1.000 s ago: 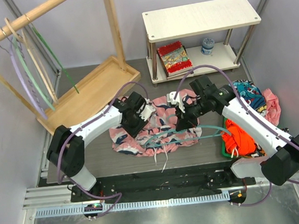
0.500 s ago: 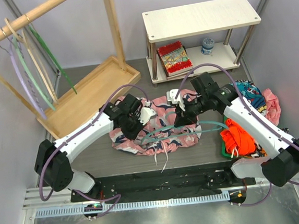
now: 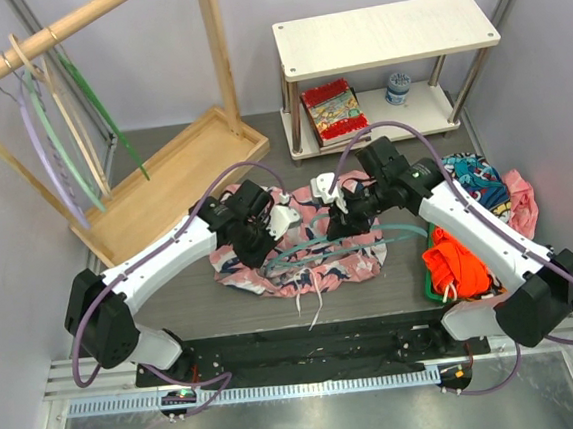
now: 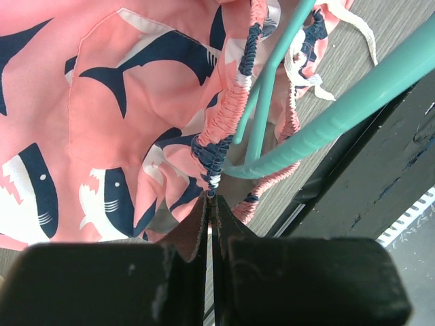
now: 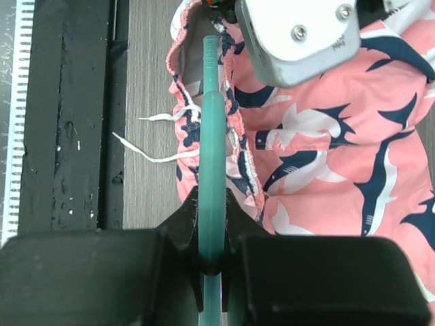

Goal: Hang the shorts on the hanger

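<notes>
The pink shorts (image 3: 317, 272) with navy and white shark shapes lie crumpled on the grey table between both arms. My left gripper (image 3: 268, 231) is shut on their elastic waistband (image 4: 217, 146), pinching the gathered edge at its fingertips (image 4: 211, 198). The thin teal hanger (image 3: 403, 230) lies across the shorts. One arm of the hanger (image 4: 268, 88) passes beside the lifted waistband. My right gripper (image 3: 352, 219) is shut on the hanger's bar (image 5: 211, 136), which runs straight out from the jaws (image 5: 212, 204) toward the waist opening. The white drawstring (image 5: 153, 156) trails onto the table.
A wooden rack (image 3: 48, 125) with other hangers stands at the back left on a wooden tray (image 3: 178, 174). A white shelf (image 3: 381, 36) at the back holds a red box (image 3: 334, 110). An orange-red garment (image 3: 457, 265) and turquoise cloth (image 3: 474, 178) lie right. A black strip (image 3: 308, 343) edges the table.
My left gripper has closed on the shorts' waistband and risen slightly. The right gripper has carried the hanger a little to the left, toward the waist opening.
</notes>
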`<state>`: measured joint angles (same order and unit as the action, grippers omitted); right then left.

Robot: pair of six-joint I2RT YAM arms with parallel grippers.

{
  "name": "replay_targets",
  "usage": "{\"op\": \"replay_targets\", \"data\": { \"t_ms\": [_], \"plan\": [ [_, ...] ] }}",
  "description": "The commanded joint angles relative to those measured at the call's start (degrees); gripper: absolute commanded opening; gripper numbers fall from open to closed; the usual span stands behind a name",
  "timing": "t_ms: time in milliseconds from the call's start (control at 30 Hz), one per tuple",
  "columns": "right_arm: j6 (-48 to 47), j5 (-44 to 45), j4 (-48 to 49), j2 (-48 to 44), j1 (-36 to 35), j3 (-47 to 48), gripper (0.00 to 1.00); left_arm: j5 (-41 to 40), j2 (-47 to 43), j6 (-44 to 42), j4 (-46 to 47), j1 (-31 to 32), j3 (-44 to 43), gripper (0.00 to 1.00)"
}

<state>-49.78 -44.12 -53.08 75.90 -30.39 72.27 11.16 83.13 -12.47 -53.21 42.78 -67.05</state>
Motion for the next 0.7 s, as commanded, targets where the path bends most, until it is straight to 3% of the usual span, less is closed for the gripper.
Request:
{"op": "replay_targets", "data": {
  "t_ms": [0, 567, 667],
  "plan": [
    [0.2, -2.0, 6.7, -1.3, -1.9, -2.2, 0.01, 1.8, -1.6, 0.3, -0.3, 0.1, -2.5, 0.0],
    [9.2, -2.4, 25.1, 2.4, -7.7, -7.8, 0.01, 7.6, -3.0, 2.7, 0.1, 0.2, -4.1, 0.0],
    [14.1, 0.2, 33.4, 1.9, -8.3, -11.8, 0.01, 7.0, -3.0, 3.1, 0.4, 0.1, -4.2, 0.0]
  ]
}}
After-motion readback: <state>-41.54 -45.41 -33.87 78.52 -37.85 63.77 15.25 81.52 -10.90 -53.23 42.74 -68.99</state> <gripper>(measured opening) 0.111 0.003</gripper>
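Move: The right hand grips the hanger; the waistband edge of the shorts, already pinched by the left fingers, lies about 15 cm to its left, 4 cm back and 9 cm below. The drawstrings hang roughly 6 cm left, 9 cm back and 15 cm below the right hand. From the left hand, the hanger's leading end is some 3 cm to the right, 2 cm back and slightly lower. Right hand feeds its hanger about 5 cm left and down into the waistband while left lifts the edge. ##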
